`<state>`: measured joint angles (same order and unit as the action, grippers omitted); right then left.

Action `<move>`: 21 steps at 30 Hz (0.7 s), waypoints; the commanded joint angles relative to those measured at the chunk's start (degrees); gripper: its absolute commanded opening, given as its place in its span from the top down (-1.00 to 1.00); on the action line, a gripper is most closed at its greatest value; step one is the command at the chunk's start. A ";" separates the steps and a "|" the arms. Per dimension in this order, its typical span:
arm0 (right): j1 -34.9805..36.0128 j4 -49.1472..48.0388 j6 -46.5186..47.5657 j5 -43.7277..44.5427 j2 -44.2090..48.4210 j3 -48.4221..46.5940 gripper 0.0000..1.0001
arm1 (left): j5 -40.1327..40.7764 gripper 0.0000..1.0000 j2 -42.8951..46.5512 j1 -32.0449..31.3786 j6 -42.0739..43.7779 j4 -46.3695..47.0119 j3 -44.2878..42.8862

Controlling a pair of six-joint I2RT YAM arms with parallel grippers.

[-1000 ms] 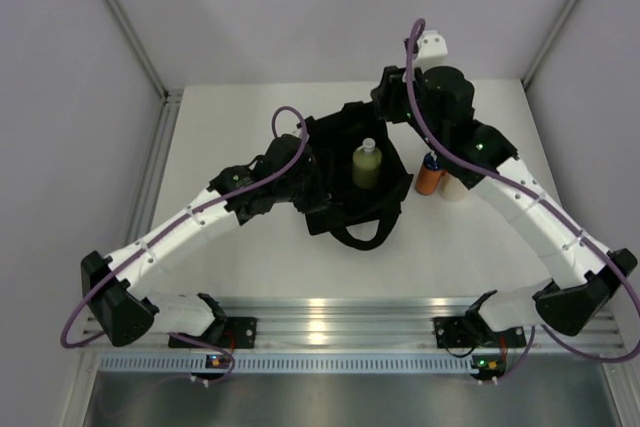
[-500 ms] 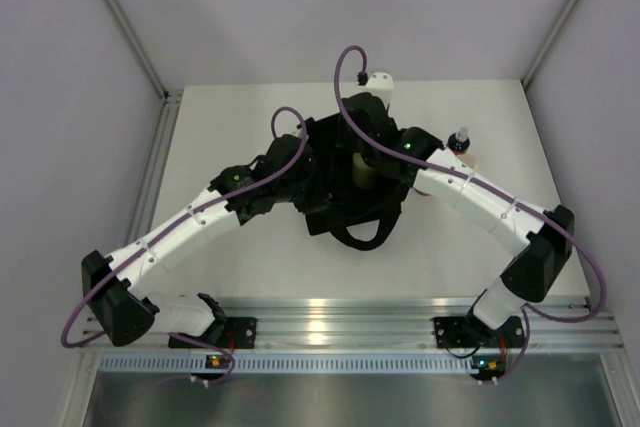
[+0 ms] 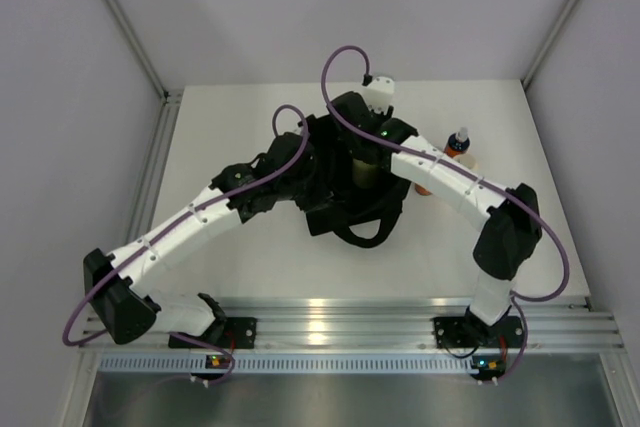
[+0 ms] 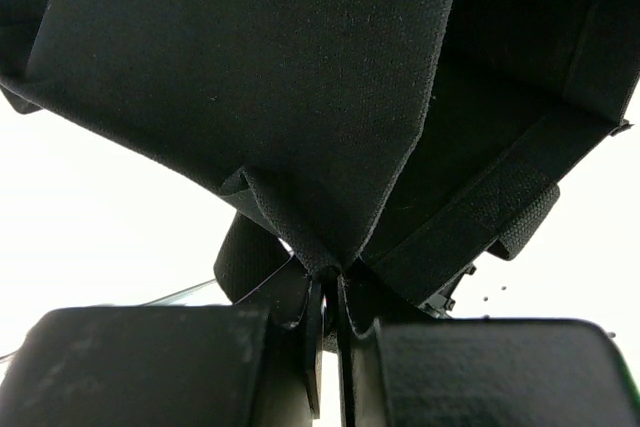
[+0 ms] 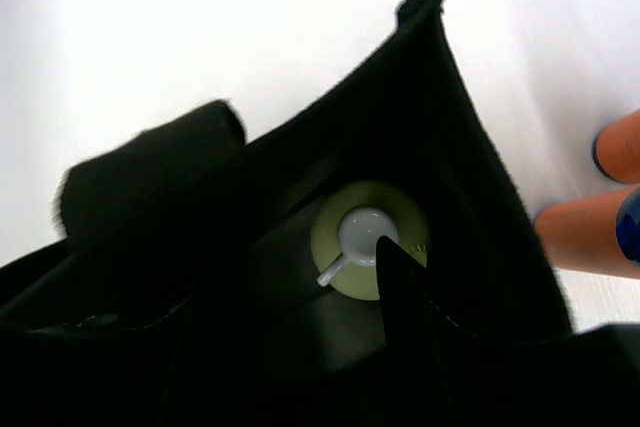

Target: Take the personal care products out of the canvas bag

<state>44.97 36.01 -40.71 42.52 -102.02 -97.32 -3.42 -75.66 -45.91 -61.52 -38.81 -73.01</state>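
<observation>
The black canvas bag [image 3: 335, 209] stands open mid-table. My left gripper [image 3: 298, 162] is shut on the bag's left rim; in the left wrist view its jaws [image 4: 331, 282] pinch a fold of the fabric [image 4: 250, 67]. My right gripper [image 3: 362, 152] hovers over the opening, open and holding nothing. In the right wrist view it [image 5: 305, 272] looks down on a pale yellow-green bottle [image 5: 368, 237] with a white cap, upright inside the bag [image 5: 455, 127]. One dark fingertip [image 5: 395, 267] overlaps the bottle; the other is lost in shadow. Two orange bottles [image 3: 457, 142] [image 3: 425, 187] and a cream one [image 3: 470, 163] are outside.
The removed bottles sit on the white table [image 3: 230, 277] just right of the bag, under my right forearm; the orange ones [image 5: 585, 237] show at the right edge of the right wrist view. A loop handle [image 3: 362, 237] hangs off the bag's near side.
My right arm has come down over the bag's opening, with its jaws widening. The left arm and the bag have not moved.
</observation>
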 commanded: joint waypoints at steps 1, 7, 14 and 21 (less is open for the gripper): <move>-0.94 2.14 -3.23 3.97 -1.60 -2.88 -0.06 | -0.71 1.00 -0.89 -0.32 0.34 0.93 -2.04; -2.69 2.31 -4.99 4.41 -3.97 -2.97 -0.05 | -0.88 1.00 -0.81 -0.32 1.13 1.01 -2.57; -4.10 2.57 -6.05 4.50 -6.26 -2.53 -0.04 | -1.68 1.00 -0.89 -0.23 2.36 0.93 -3.10; -4.28 3.19 -7.72 4.32 -7.05 -0.42 -0.03 | -1.41 1.00 -0.28 -0.06 3.33 0.93 -3.28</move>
<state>41.82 37.56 -46.28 45.45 -108.47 -97.56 -3.42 -76.25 -45.91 -59.61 -38.76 -74.43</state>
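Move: The green bottle stands in the bag some 16 cm below the right hand, about 2 cm ahead and 2 cm to its right. Outside the bag, the nearer orange bottle is roughly 17 cm right of the hand and 1 cm ahead; the white jar is about 25 cm right and level with it. From the left hand, still pinching the bag's edge, the green bottle lies about 17 cm ahead and 8 cm right. The right hand sinks about 5 cm towards the green bottle, easing forward and right, fingers staying half open. ##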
